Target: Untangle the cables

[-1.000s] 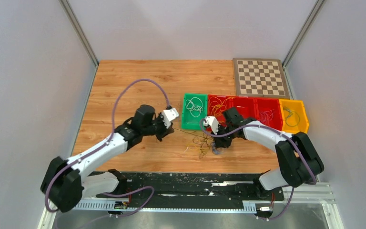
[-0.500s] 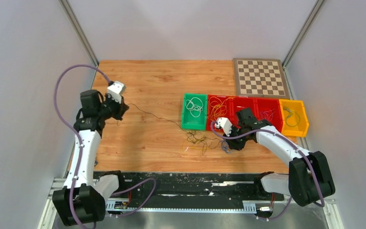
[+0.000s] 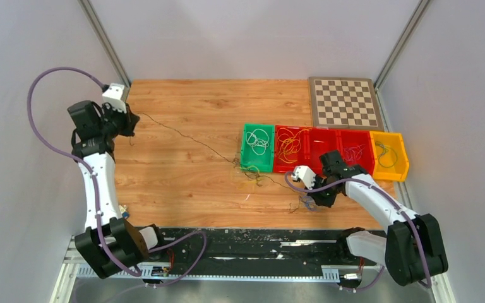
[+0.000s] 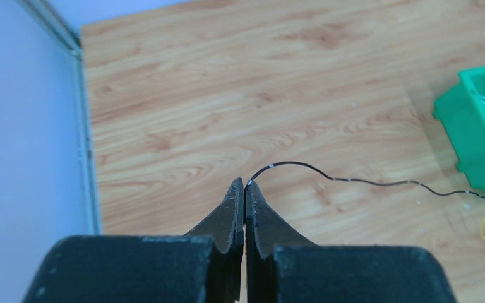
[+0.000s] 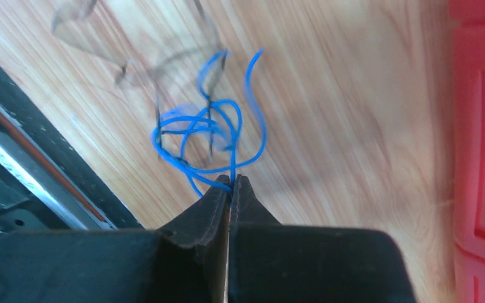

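The cables (image 3: 252, 178) form a loose yellow and dark snarl on the wooden table, just in front of the green bin. A dark cable (image 3: 183, 136) runs out of it in a long line to the far left, where my left gripper (image 3: 129, 120) is shut on its end. In the left wrist view that dark cable (image 4: 353, 181) curves away from the left gripper (image 4: 245, 184). My right gripper (image 3: 316, 199), low near the table's front edge, is shut on a coiled blue cable (image 5: 215, 126), pinched at the right gripper (image 5: 232, 180). Thin dark strands cross the blue coil.
A green bin (image 3: 256, 168), a row of red bins (image 3: 325, 129) and an orange bin (image 3: 406, 158) hold sorted wires at the right. A chessboard (image 3: 344, 102) lies behind them. The black base rail (image 3: 259, 243) runs along the near edge.
My left arm swung far to the back left, drawing the dark cable out long. My right gripper moved right and nearer with the blue cable. The snarl shifted and loosened.
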Available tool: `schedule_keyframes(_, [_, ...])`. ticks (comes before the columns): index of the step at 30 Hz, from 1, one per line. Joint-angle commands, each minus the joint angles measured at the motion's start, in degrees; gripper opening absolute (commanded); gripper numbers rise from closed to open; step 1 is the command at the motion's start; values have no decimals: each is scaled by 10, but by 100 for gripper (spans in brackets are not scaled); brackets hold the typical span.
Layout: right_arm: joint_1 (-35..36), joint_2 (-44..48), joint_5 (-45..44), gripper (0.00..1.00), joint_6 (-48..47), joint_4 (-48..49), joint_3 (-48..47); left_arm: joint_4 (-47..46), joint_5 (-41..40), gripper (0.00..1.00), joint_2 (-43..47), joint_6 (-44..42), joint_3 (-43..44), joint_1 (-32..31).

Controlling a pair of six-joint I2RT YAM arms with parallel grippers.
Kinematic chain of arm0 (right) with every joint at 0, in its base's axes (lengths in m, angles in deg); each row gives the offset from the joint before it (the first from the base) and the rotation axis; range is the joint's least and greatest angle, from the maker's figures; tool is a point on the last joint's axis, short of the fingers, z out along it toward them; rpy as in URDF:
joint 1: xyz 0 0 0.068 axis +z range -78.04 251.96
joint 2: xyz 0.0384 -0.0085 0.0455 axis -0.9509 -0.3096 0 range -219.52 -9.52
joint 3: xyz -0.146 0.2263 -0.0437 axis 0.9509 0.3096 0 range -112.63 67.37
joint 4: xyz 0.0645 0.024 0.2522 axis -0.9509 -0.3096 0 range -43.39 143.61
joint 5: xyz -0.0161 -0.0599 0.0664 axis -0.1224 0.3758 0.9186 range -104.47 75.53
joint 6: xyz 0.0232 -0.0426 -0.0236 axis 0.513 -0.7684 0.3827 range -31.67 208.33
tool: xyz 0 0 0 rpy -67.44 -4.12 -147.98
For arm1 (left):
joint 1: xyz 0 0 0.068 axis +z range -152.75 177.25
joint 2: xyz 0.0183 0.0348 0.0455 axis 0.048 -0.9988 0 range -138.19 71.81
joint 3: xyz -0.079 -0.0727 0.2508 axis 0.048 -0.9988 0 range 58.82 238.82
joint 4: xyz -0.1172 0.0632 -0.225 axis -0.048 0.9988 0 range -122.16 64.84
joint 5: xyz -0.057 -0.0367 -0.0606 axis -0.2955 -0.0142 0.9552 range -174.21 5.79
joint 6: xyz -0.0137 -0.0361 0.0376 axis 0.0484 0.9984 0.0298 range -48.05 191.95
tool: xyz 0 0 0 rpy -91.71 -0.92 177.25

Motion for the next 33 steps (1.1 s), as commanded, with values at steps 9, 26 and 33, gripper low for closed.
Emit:
schedule_keyframes(9, [-146,30,-47,0,-143,-46,3,-28,-56,0,-103,13,79,83])
schedule_keyframes(26, [-344,25,-45,0,-269,-96,-62,-33,-205,0,-161,-28,68,94])
schedule_keyframes(33, [-515,10,-64,0,-427,-103,-74,-34,-228,0,-189,-38,76,98])
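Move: Both hands already grip cable: the left the black one, high up, the right the blue one, low. The yellow-and-black tangle between them lies about 35 cm right of the left hand, 9 cm back and 24 cm below. The green bin is some 39 cm right and 2 cm back of the left hand. From the right hand the tangle is roughly 22 cm left and 9 cm ahead, the yellow bin about 24 cm right and 14 cm ahead. The two hands draw apart with fingers kept shut: the left carries the black cable's end about 15 cm left and out past the table's left edge, rising briefly and then sinking to some 8 cm below its start while swinging counter-clockwise and tipping down. The right takes the blue cable about 16 cm to the right, low over the table along the near side of the red bins, lifting slightly only near the end and turning some 15 degrees clockwise. ##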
